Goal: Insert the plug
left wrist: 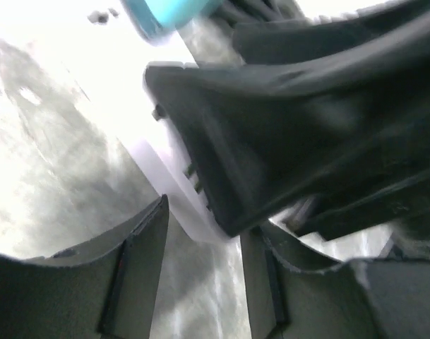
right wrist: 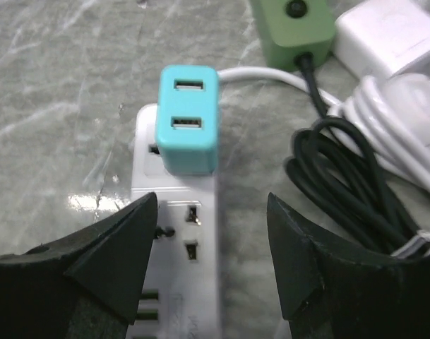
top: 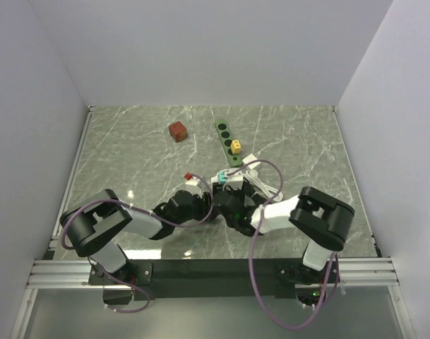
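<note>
A teal plug point(right wrist: 189, 120) with two USB ports sits seated in the far end of a white power strip point(right wrist: 174, 282) that lies flat on the marble table. My right gripper point(right wrist: 211, 212) hovers open just above the strip's empty sockets, touching nothing. In the left wrist view, the strip's near end point(left wrist: 176, 191) lies between the tips of my left gripper point(left wrist: 204, 226), which is partly open; the dark right gripper point(left wrist: 306, 141) fills the upper right. In the top view both grippers meet at the table's middle, just below the teal plug point(top: 217, 181).
A green power strip point(top: 227, 140) carrying a yellow plug point(top: 236, 146) lies behind. Its black cord point(right wrist: 349, 183) coils right of my right gripper, beside a white cable bundle point(right wrist: 405, 134) and white charger point(right wrist: 384, 35). A brown cube point(top: 177, 131) sits at the back left.
</note>
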Available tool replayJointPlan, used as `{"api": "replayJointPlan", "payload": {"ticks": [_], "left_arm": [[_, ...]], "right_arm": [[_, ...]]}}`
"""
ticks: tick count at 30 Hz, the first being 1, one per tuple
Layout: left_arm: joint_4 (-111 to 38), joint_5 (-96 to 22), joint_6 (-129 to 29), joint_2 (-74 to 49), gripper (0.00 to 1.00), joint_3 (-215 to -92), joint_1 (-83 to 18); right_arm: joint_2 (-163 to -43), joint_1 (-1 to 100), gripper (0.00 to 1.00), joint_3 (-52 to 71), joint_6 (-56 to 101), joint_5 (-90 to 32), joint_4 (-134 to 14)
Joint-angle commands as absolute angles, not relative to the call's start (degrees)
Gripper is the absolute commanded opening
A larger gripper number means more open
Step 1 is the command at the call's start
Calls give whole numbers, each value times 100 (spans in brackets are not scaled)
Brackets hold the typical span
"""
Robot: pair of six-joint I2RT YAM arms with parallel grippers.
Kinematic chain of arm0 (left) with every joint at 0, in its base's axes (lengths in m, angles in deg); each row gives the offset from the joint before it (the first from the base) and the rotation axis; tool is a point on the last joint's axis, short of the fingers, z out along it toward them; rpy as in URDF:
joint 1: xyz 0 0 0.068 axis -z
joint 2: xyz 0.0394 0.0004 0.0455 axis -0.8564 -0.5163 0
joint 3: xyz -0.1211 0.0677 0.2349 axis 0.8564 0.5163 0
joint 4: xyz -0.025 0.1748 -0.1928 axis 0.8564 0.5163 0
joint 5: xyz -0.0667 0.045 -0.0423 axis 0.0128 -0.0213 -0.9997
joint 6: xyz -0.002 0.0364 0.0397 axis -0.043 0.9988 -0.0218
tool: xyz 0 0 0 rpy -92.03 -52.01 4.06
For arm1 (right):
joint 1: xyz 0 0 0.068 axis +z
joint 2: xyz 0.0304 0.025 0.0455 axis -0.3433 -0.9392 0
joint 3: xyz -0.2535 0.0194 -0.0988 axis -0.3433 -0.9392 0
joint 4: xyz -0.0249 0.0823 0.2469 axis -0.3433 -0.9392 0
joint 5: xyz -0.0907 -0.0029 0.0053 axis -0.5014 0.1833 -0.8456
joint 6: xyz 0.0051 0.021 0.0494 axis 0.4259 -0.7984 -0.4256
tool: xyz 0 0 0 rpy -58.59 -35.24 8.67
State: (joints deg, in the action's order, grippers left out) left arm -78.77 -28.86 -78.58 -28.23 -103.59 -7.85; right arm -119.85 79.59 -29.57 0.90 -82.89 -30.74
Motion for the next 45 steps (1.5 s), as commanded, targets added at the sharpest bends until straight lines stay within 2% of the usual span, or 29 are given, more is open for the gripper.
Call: {"api": "replayJointPlan", "payload": {"ticks": [1,8,13,26,33,36,37,38,40,45], "left_arm": [[-7387,-1974,-7671,-2769,49,-10251,-979],[-7317,-1807,-7671,-2488,49,-10137,-988],[-7291,-1719,-7671,-2259,49,-10031,-988],[-7396,-1894,-7636,-2417,49,-10084,-996],[-7510,-1965,-7460,-2435,52,-10154,-996],[-7563,-2044,-7408,-2356,61,-10163,-996],[-7563,-2044,-7416,-2338,75,-10163,-996],[-7528,-2026,-7407,-2303,78,-10172,-988],[-7510,-1991,-7399,-2207,85,-10163,-988],[-7213,-1763,-7337,-1715,92,-10172,-1014]], "right_arm": [[-11332,8398,70,-3459,218,-7931,-3675],[-10119,8389,71,-3855,596,-8178,-3666],[-9503,8074,71,-4189,860,-7880,-3298],[-10275,7343,68,-3188,1098,-6825,-3086],[-10110,6756,68,-3003,1238,-6455,-3042],[-10021,6491,68,-2906,1370,-6297,-3130],[-10012,6299,68,-2871,1414,-6245,-3138],[-9995,6184,68,-2871,1440,-6140,-3139],[-10021,5860,68,-2845,1510,-6016,-3174],[-10240,5182,70,-2739,1616,-5481,-3349]]}}
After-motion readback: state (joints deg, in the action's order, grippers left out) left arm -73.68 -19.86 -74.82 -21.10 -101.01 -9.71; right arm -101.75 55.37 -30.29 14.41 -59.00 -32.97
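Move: Ahead and to the right of the open right hand, the white block sits about 8 cm out, 8 cm right and 3 cm lower. The teal charger stands on the white strip's far end, 4 cm ahead and 2 cm left; the green strip's near end is 7 cm ahead, 3 cm right, and the black cable coil some 8 cm right, 1 cm back. From the left hand, the white strip's middle lies about 3 cm ahead and the charger 8 cm ahead, 1 cm right. Backing off the teal charger with its fingers still open, the right hand draws back some 4 cm while rising, then swings forward and right, still climbing, to hover about 9 cm higher over the cables by the white block. The left hand eases back slightly, shifts left and a little forward off the strip's near end, stops, then opens its half-open fingers nearly fully. ##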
